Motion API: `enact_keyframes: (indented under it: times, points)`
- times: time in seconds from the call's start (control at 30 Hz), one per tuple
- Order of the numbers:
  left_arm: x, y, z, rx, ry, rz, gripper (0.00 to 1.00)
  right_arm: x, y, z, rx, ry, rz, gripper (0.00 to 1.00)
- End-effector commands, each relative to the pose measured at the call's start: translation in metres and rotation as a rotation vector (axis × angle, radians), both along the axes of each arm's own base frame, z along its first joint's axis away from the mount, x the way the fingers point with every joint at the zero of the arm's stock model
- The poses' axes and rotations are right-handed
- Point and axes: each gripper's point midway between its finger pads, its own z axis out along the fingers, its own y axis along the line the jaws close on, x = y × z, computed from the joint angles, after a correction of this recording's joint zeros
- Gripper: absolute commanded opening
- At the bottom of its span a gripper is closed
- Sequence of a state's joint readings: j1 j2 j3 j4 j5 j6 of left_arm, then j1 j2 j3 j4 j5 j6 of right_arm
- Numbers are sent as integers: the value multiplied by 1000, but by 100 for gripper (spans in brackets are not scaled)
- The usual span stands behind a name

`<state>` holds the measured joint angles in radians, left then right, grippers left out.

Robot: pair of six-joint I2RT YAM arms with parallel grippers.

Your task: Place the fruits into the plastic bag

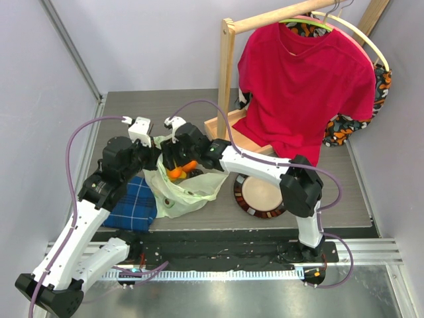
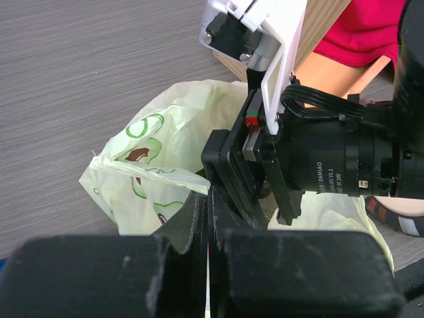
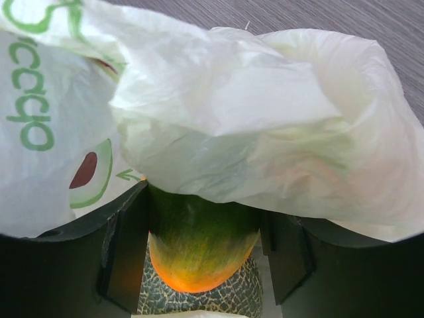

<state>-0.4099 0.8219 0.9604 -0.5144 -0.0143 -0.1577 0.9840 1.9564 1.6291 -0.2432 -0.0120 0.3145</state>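
Note:
The pale green plastic bag [image 1: 189, 192] with avocado prints lies between the two arms, its mouth raised. My left gripper [image 1: 154, 156] is shut on the bag's left rim; in the left wrist view its jaws [image 2: 211, 199] press together against the plastic [image 2: 152, 165]. My right gripper [image 1: 173, 165] reaches into the bag's mouth, shut on a green-and-orange fruit [image 3: 199, 258]. A netted grey-green melon [image 3: 199, 301] sits just under that fruit. Folds of the bag [image 3: 252, 112] hang over the right gripper [image 3: 204, 212] and hide the fruit's far end.
A blue plaid cloth [image 1: 136, 205] lies to the left of the bag. A dark round plate [image 1: 260, 195] sits to its right. A wooden rack [image 1: 227, 79] with a red T-shirt [image 1: 305, 93] stands at the back right.

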Motion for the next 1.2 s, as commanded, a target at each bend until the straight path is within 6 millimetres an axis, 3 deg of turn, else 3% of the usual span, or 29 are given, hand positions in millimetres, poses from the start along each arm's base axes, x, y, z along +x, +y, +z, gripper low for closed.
enact_keyframes:
  times: [0.0, 0.3, 0.43, 0.63, 0.67, 0.7, 0.97, 1.17]
  points:
    - [2, -3, 15, -36, -48, -4, 0, 5, 16, 28, 101, -36, -29, 32]
    - [3, -2, 15, -34, -49, 1, 0, -26, -24, -7, -4, 19, -103, 40]
    - [3, -2, 13, -33, -43, 3, 0, -43, -23, -9, 25, 54, -93, 44]
    - [5, -3, 10, -28, -32, 3, 0, -71, -8, -7, 37, 50, -10, 70]
    - [5, -3, 10, -29, -33, 1, 0, -72, -8, -7, 33, 47, -6, 79]
    - [5, -3, 10, -27, -34, 2, 0, -70, -10, -7, 22, 32, -9, 81]
    - [5, -3, 10, -23, -34, 1, 0, -59, -34, 30, -6, -142, -9, 94]
    - [5, -3, 10, -22, -39, -5, 0, -45, -54, 39, -61, -228, -69, 98]
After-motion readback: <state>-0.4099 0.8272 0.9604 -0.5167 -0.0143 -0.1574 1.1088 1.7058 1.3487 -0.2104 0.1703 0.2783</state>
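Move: The papaya is already in the right fingers at the mouth of the plastic bag. The bag's middle lies about 4 cm back from that hand, 4 cm to its right and 9 cm below; the melon sits inside, roughly 2 cm back, 2 cm right and 11 cm below the hand. The empty plate is some 31 cm right and 7 cm back of it. From the left hand, the bag's middle is about 8 cm right, 1 cm back and 19 cm below. The papaya, still gripped by the right hand, is carried back towards the base about 7 cm, sinking some 4 cm deeper into the bag and drifting slightly right. The right fingers then open wide and let go of it, and the hand rises about 5 cm with a slight upward tilt. The left hand stays put, keeping the bag's rim pinched. ##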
